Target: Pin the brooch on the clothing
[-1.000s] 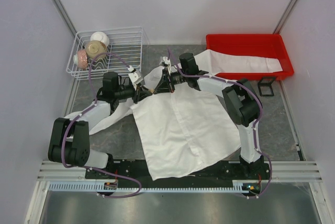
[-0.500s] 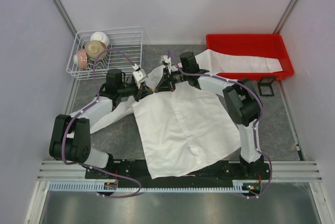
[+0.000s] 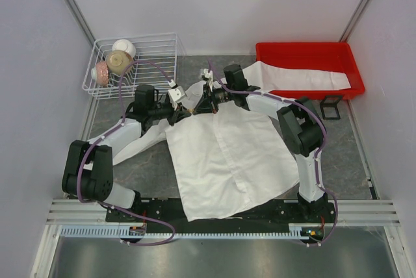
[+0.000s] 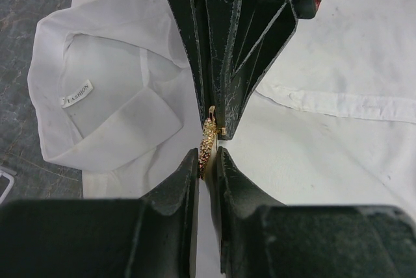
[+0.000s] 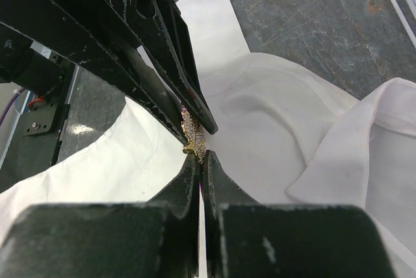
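The clothing, a white collared shirt (image 3: 227, 154), lies spread on the table with its collar (image 4: 78, 93) towards the far side. Both grippers meet just above the fabric beside that collar. The gold brooch (image 4: 208, 140) stands on edge between them. My left gripper (image 4: 208, 156) is shut on its lower end. My right gripper (image 5: 202, 159) comes from the opposite side and is shut on the brooch (image 5: 193, 130) at its other end. In the top view the left gripper (image 3: 184, 110) and the right gripper (image 3: 199, 105) are tip to tip, and the brooch is just a small gold speck between them.
A white wire basket (image 3: 159, 41) with bowls stands at the back left. A red bin (image 3: 305, 50) at the back right has one shirt sleeve draped into it. A small black stand (image 3: 331, 106) sits beside the bin. The other sleeve lies under the left arm.
The left arm has reached a little farther forward and right, bringing its gripper closer to the right gripper. The right arm has barely moved.
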{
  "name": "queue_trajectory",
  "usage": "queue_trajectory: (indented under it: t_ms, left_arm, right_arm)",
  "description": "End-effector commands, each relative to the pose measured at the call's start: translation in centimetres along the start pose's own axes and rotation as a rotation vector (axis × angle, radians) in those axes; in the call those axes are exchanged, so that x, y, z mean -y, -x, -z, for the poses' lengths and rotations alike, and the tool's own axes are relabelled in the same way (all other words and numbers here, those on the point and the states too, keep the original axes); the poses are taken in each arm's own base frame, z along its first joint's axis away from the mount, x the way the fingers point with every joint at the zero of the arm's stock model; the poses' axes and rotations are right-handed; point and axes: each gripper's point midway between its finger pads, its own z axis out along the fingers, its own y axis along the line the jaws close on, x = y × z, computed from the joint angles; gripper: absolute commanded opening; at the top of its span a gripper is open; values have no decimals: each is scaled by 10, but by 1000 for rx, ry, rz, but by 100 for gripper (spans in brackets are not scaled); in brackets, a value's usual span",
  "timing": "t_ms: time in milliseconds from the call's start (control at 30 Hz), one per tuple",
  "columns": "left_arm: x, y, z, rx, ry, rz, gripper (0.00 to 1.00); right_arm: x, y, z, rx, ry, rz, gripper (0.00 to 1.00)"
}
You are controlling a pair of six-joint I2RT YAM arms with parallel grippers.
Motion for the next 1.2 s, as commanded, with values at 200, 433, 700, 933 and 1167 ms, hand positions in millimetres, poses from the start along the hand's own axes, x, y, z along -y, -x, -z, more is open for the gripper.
queue_trajectory:
  t_ms: [200, 433, 700, 933, 1167]
  left_arm:
    - [5, -9, -12, -53, -34, -58, 20]
    - [5, -12, -12, -63, -31, -61, 26]
    - [6, -9, -10, -52, -24, -56, 31]
    - [8, -4, -7, -27, -23, -45, 33]
    - [10, 2, -3, -3, -26, -50, 55]
  right_arm:
    - [-25, 67, -1, 86, 53, 168, 0]
    - [-24, 67, -3, 79, 43, 171, 0]
    - [-23, 63, -3, 67, 44, 185, 0]
    - [-23, 61, -2, 63, 47, 198, 0]
    - [-21, 59, 0, 59, 41, 209, 0]
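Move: The brooch, set against a lifted fold of the shirt, is at the very tips of both hands: about 1 cm ahead and 1 cm to the right of the left hand point, at its height, and roughly 1 cm to the left of the right one. The shirt's collar lies about 8 cm ahead of the left hand, 1 cm to its right and 9 cm below. The dish rack stands some 17 cm ahead and 20 cm to the left of it. Downward by only about 1 cm, and easing open as it goes, the left hand releases the brooch and raised shirt fold it was pinching, its fingers parting from nearly shut to about half open; a slight forward creep early on is undone by the end. The right hand practically stays put, its shut fingertips keeping their pinch on the brooch from the other side. ##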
